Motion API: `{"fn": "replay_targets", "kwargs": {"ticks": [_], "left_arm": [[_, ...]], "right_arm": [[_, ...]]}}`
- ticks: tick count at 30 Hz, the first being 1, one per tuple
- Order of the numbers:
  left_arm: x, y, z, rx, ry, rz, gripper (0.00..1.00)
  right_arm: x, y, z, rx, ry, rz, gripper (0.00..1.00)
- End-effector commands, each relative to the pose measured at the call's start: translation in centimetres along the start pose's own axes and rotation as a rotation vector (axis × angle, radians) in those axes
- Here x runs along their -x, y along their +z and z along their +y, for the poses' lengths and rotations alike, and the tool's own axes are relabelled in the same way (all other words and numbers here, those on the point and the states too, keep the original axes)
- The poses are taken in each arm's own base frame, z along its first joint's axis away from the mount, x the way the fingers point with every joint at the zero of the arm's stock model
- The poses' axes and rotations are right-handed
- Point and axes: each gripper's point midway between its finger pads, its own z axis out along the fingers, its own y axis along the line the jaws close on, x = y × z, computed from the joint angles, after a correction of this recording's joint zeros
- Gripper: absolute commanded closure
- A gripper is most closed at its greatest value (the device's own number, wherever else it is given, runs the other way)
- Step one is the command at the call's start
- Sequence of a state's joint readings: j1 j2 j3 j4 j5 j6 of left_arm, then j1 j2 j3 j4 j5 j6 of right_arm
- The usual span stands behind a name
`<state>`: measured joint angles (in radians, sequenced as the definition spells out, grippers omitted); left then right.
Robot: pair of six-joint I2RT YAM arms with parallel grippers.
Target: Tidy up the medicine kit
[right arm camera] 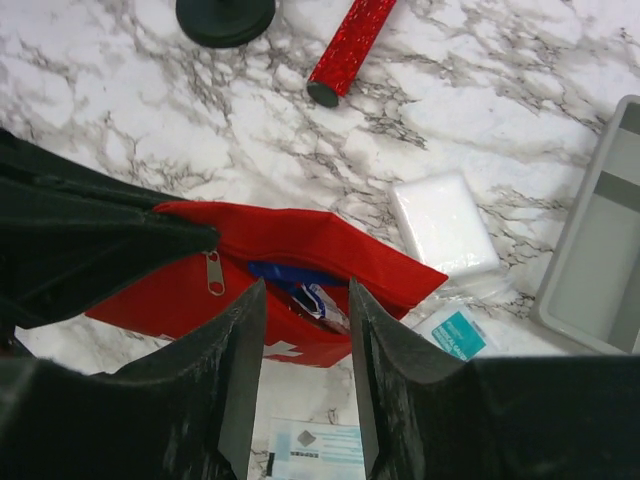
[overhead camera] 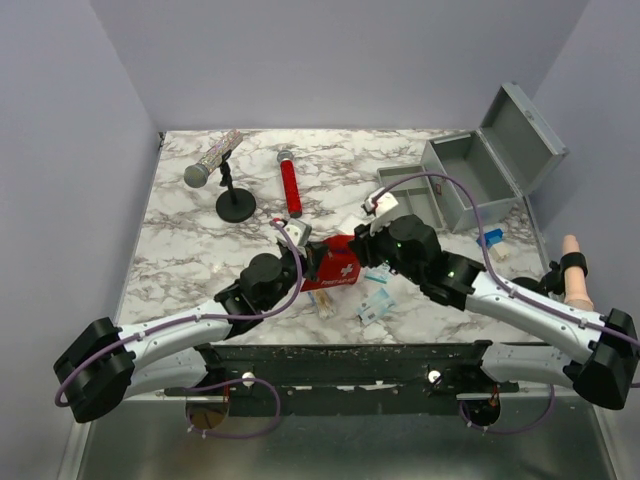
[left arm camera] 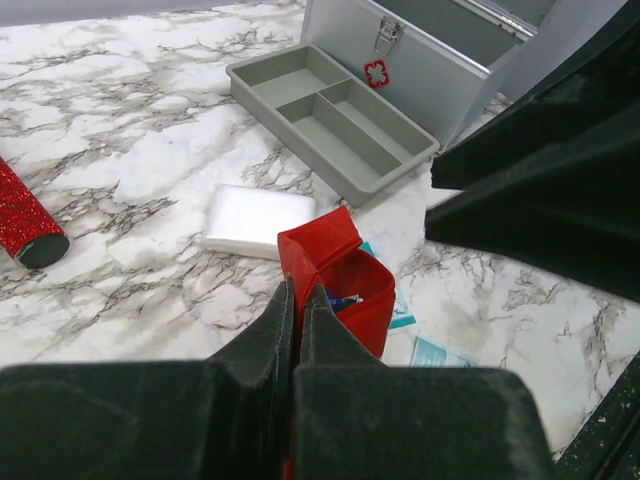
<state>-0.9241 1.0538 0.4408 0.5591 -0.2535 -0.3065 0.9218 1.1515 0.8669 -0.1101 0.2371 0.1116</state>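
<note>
The medicine kit (overhead camera: 478,178), a grey metal box with its lid up, stands at the back right; its red front mark shows in the left wrist view (left arm camera: 377,72). Its grey divided tray (left arm camera: 300,90) lies on the table in front of it. A red white-cross pouch (overhead camera: 338,265) is held up off the table, unzipped, at the centre. My left gripper (left arm camera: 300,292) is shut on the pouch's edge (left arm camera: 318,245), holding it open. My right gripper (right arm camera: 306,290) is open just above the pouch's mouth (right arm camera: 300,240), over a blue-and-white packet (right arm camera: 322,298) that is inside the pouch.
A white pack (right arm camera: 443,222) lies between pouch and tray. Teal-printed sachets (overhead camera: 378,300) lie near the pouch. A red glitter tube (overhead camera: 290,185) and a microphone on a black stand (overhead camera: 236,205) are at the back left. A blue item (overhead camera: 490,238) and a beige model finger (overhead camera: 573,272) are at the right.
</note>
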Motion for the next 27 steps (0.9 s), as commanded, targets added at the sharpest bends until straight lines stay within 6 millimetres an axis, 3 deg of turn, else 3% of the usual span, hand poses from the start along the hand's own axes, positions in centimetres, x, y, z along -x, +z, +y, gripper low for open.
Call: {"fn": "replay_targets", "kwargs": {"ticks": [1, 3, 6, 15, 21, 24, 27], "left_arm": [[0.5, -0.2, 0.1, 0.004, -0.004, -0.027, 1.0], [0.7, -0.3, 0.0, -0.004, -0.004, -0.033, 1.0], [0.9, -0.4, -0.4, -0.027, 0.003, -0.043, 1.0], [1.0, -0.5, -1.2, -0.063, 0.023, -0.051, 1.0], [1.3, -0.4, -1.4, -0.071, 0.027, -0.06, 1.0], [1.4, -0.4, -1.4, -0.067, 0.023, -0.068, 1.0], [1.1, -0.5, -0.6, -0.019, -0.001, -0.055, 1.0]], "right_arm": [[0.9, -0.5, -1.1, -0.044, 0.084, -0.021, 0.61], [0.0, 0.1, -0.6, -0.022, 0.081, 0.01, 0.76], [-1.5, 1.2, 0.1, 0.0, 0.085, 0.061, 0.83], [-2.5, 3.7, 3.3, 0.147, 0.095, 0.107, 0.86], [-3.1, 2.7, 6.1, 0.334, 0.05, 0.107, 0.86], [-2.5, 2.0, 4.2, 0.229, 0.07, 0.08, 0.85], [-1.1, 1.3, 0.0, -0.006, 0.091, 0.034, 0.79]]}}
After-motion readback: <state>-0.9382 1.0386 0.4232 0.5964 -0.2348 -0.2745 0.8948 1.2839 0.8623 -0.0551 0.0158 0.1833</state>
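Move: The first aid pouch hangs from the left fingers, which pinch its rim. Its open mouth is about 4 cm right of and 2 cm below the left hand, and about 4 cm left, 1 cm back and 6 cm below the right. From the right hand, the white box on the table is about 9 cm ahead, 1 cm left; the teal packet level, 4 cm right; the clear packet 10 cm back, 4 cm right; all some 15 cm lower. The pouch stays pinched by its rim in the nearly still left hand while the right hand, after a brief 1 cm rise, drives down about 6 cm below its start to the open mouth, its fingers closing from half open to nearly shut. It then sweeps some 4 cm left and slightly back among the contents, tipping and turning counter-clockwise about 10 degrees each, and eases up and a little right at the end. ##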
